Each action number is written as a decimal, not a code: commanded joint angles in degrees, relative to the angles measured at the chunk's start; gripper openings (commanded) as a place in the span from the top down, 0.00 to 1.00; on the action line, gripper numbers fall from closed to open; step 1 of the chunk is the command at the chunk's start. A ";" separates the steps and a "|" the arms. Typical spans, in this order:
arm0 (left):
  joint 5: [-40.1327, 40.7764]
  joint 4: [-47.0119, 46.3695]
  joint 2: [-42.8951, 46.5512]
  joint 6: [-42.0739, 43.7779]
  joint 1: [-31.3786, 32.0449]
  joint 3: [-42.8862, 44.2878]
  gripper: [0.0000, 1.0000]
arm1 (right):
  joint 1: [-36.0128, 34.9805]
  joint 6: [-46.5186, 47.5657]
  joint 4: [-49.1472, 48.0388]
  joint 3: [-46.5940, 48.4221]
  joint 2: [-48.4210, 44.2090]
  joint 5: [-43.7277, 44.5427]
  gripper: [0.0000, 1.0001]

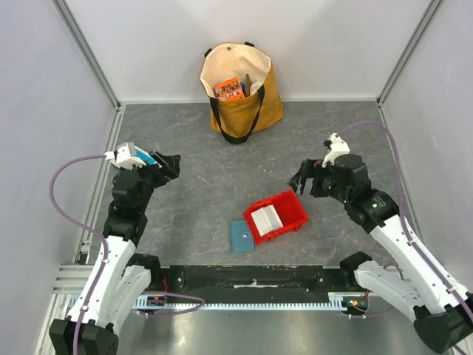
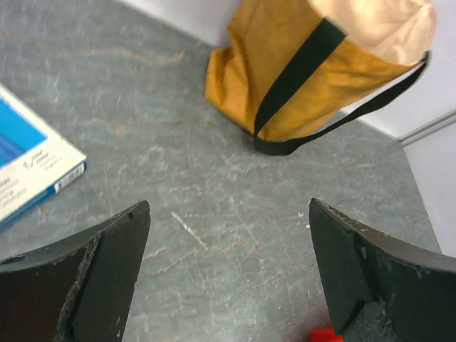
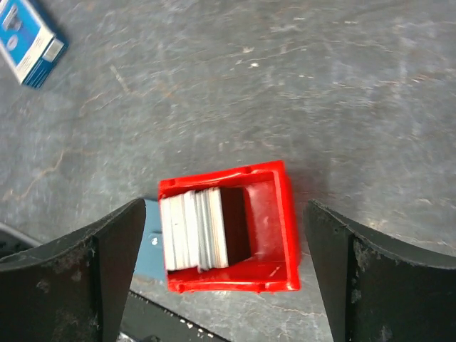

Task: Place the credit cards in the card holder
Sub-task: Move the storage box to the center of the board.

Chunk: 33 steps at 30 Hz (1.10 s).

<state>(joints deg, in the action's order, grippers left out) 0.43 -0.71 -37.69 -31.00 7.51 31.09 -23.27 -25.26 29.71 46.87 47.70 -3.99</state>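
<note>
The credit cards stand as a white-grey stack on edge inside a red bin, right of the table's centre. A dark card closes the stack's right end in the right wrist view, where the cards fill the bin's left half. The card holder, a flat teal wallet, lies closed against the bin's left side; only a strip of it shows there. My right gripper hangs open above the bin. My left gripper is open over bare table at the left, holding nothing.
A tan tote bag with black straps stands at the back wall, with an orange packet inside. A blue-and-white box lies flat beside my left gripper. A corner of the red bin shows in the left wrist view.
</note>
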 commanded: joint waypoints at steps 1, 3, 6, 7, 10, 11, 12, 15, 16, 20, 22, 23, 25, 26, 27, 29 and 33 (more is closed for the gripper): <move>1.78 6.49 -1.50 -8.27 -0.04 2.39 0.02 | -8.79 0.31 6.31 4.63 1.61 8.45 0.02; -1.63 10.96 -1.77 -12.74 -0.04 2.92 0.01 | -12.67 -1.81 7.81 3.50 -0.41 10.31 0.02; -4.03 11.35 -1.42 -14.08 -0.21 0.73 0.01 | -15.48 -3.83 10.71 1.39 -2.26 8.39 0.02; -5.68 10.48 -1.25 -12.60 -0.04 0.20 0.01 | -16.45 -4.62 11.93 0.94 -2.26 7.86 0.02; -12.45 9.23 -1.24 -8.73 -0.13 -0.33 0.01 | -20.58 -7.60 13.97 -0.46 -3.66 8.82 0.02; -13.42 9.67 -1.77 -7.50 -0.13 -0.24 0.01 | -21.90 -8.49 14.14 -0.99 -4.28 8.82 0.02; -14.04 10.37 -2.47 -6.19 -0.13 -0.15 0.01 | -22.87 -9.28 14.23 -1.34 -4.72 8.47 0.02; -14.84 13.79 -4.58 -4.60 0.75 0.63 0.01 | -27.16 -11.39 15.10 -2.13 -3.59 7.59 0.02; -14.14 15.29 -4.93 -3.81 1.71 0.81 0.01 | -29.10 -12.61 15.72 -2.31 -3.23 8.90 0.02; -5.28 19.43 -4.50 -2.57 9.08 -0.15 0.01 | -34.82 -17.88 15.90 -4.68 -3.93 11.37 0.02; -2.72 19.96 -4.84 -3.53 11.55 -0.94 0.01 | -36.32 -19.91 14.59 -6.34 -3.67 11.28 0.02; -2.19 20.13 -5.02 -3.88 12.17 -1.38 0.01 | -37.02 -20.62 13.80 -7.05 -3.32 10.85 0.02; -1.92 20.13 -5.72 -3.89 12.79 -1.91 0.01 | -38.95 -22.63 11.43 -8.63 -2.44 11.02 0.02; -1.83 20.13 -5.99 -3.89 12.97 -2.26 0.01 | -39.92 -23.69 10.64 -8.99 -1.92 10.50 0.02; -1.75 20.13 -6.08 -3.89 13.23 -2.44 0.01 | -40.54 -24.74 9.41 -9.60 -1.65 10.49 0.02; -1.92 20.13 -6.60 -3.89 13.76 -2.62 0.01 | -42.21 -27.47 7.12 -10.66 -1.12 11.19 0.02; -3.50 18.73 -9.32 -4.06 15.95 -2.61 0.01 | -43.00 -32.48 2.38 -13.47 0.89 13.39 0.02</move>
<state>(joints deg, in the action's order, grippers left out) -2.94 19.44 -45.04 -36.51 21.56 28.67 -65.43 -50.43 39.27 35.46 47.22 6.37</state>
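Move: The storage box, red and full of cards, lies about 5 cm back and 8 cm left of my right hand, some 18 cm below it. From my left hand it is roughly 9 cm back, 27 cm to the right and 22 cm lower. The blue card holder lies flat about 10 cm to the left of the box and 6 cm nearer my bases. The black rail's middle runs some 19 cm behind the box. I draw my right hand back about 16 cm, sinking 10 cm and edging left, so that it comes down to the near side of the storage box, its fingers tipping down and turning counter-clockwise. My left hand sinks some 13 cm while coming right and back towards the box, tipping about 30 degrees down and turning a little clockwise. Both grippers stay wide open, touching nothing. ##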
